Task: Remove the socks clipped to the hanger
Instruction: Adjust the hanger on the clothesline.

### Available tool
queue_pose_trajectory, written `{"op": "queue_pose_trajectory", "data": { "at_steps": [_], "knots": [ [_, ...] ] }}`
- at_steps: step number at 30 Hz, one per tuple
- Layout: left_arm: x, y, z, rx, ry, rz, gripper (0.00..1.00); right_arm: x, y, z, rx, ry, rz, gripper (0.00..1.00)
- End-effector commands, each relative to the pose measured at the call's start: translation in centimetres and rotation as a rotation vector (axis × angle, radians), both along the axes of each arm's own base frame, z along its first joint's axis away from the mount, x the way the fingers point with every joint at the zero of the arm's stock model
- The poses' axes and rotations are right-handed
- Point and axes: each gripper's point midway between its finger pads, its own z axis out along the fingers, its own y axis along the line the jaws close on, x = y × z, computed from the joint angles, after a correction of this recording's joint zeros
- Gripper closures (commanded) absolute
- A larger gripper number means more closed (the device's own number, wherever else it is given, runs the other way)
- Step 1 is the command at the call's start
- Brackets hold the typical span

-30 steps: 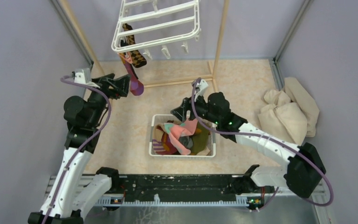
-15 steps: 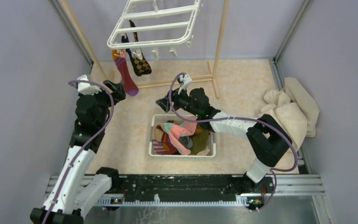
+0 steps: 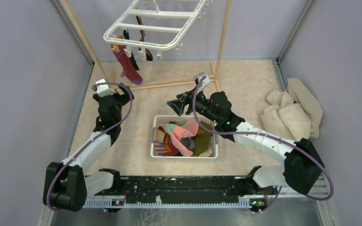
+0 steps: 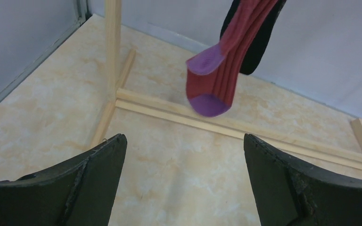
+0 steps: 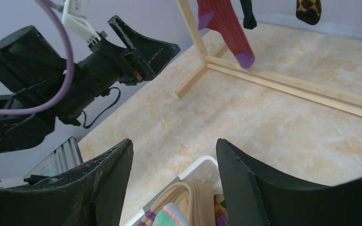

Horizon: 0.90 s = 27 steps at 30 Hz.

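The white hanger (image 3: 143,27) dangles from the wooden rack at the back. Clipped to its near-left rim are three socks: a maroon sock with a purple toe (image 3: 131,70) (image 4: 219,70) (image 5: 226,26), a black sock (image 3: 130,52) (image 4: 259,42) and an argyle sock (image 3: 147,54) (image 5: 308,9). My left gripper (image 3: 121,98) (image 4: 184,155) is open and empty, low and in front of the maroon sock, apart from it. My right gripper (image 3: 175,104) (image 5: 174,150) is open and empty above the far left corner of the white basket (image 3: 184,157) (image 5: 202,169), which holds several loose socks.
The wooden rack's floor bars (image 4: 235,125) (image 3: 169,84) and uprights (image 3: 222,42) stand behind both grippers. A beige cloth heap (image 3: 292,113) lies at the right wall. In the right wrist view the left arm (image 5: 75,70) shows at the upper left.
My left gripper, which was at the maroon sock's toe, opened fully and drew back down. The hanger swung left with the socks. The right gripper stayed over the basket's far side.
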Motion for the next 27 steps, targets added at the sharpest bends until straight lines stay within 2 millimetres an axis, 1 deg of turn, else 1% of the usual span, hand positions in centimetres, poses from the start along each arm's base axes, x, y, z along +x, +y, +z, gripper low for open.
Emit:
{"op": "queue_pose_trajectory", "data": {
  "at_steps": [1, 5, 6, 10, 13, 16, 18, 20, 23, 27],
  "knots": [
    [2.0, 0.6, 4.3, 0.034, -0.201, 0.032, 0.01, -0.8, -1.2, 0.8, -0.016, -0.024, 0.002, 0.34],
    [3.0, 1.5, 3.9, 0.054, -0.224, 0.081, 0.01, -0.7, -1.9, 0.6, -0.020, -0.016, 0.003, 0.34],
    [3.4, 1.8, 3.6, 0.067, -0.220, 0.097, 0.01, -0.6, -2.0, 0.5, -0.021, -0.011, 0.003, 0.34],
    [4.5, 3.7, 2.8, 0.069, -0.239, 0.149, 0.01, -0.4, -2.4, -0.6, -0.031, 0.016, 0.010, 0.34],
    [5.7, 4.1, 2.7, 0.069, -0.275, 0.137, 0.01, -0.2, -2.6, -1.4, -0.039, 0.037, 0.018, 0.34],
    [8.0, 3.5, 2.6, 0.084, -0.292, 0.099, 0.01, 0.0, -2.6, -2.0, -0.047, 0.049, 0.025, 0.34],
    [9.4, 2.5, 2.6, 0.091, -0.308, 0.051, 0.01, 0.2, -2.6, -2.3, -0.053, 0.055, 0.028, 0.34],
    [10.4, 1.6, 2.8, 0.091, -0.315, 0.012, 0.01, 0.4, -2.5, -2.5, -0.054, 0.055, 0.031, 0.34],
    [10.9, 0.4, 2.9, 0.093, -0.323, -0.034, 0.01, 1.3, -2.4, -2.9, -0.052, 0.059, 0.020, 0.34],
    [10.9, -0.4, 3.6, 0.093, -0.342, -0.070, 0.01, 2.6, -2.1, -2.7, -0.033, 0.062, 0.007, 0.34]
  ]
}}
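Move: The left hand is open and empty. The burgundy sock hangs some 14 cm ahead of it and 6 cm to its right; the sock's middle is about 8 cm above the hand. The black sock is about 4 cm beyond that sock and 3 cm farther right, and the hanger's near left corner about 13 cm ahead, straight, and 26 cm above the hand. From the right hand the burgundy sock lies roughly 26 cm ahead and 23 cm left, near level. Towards the burgundy sock the left hand pushes forward about 10 cm, below the hanger, bowing some 4 cm to its left before swinging most of the way back. Its fingers stay wide open and tip up by some 15 degrees. The right hand, still part-open, sinks about 6 cm towards the basket, easing slightly right. ##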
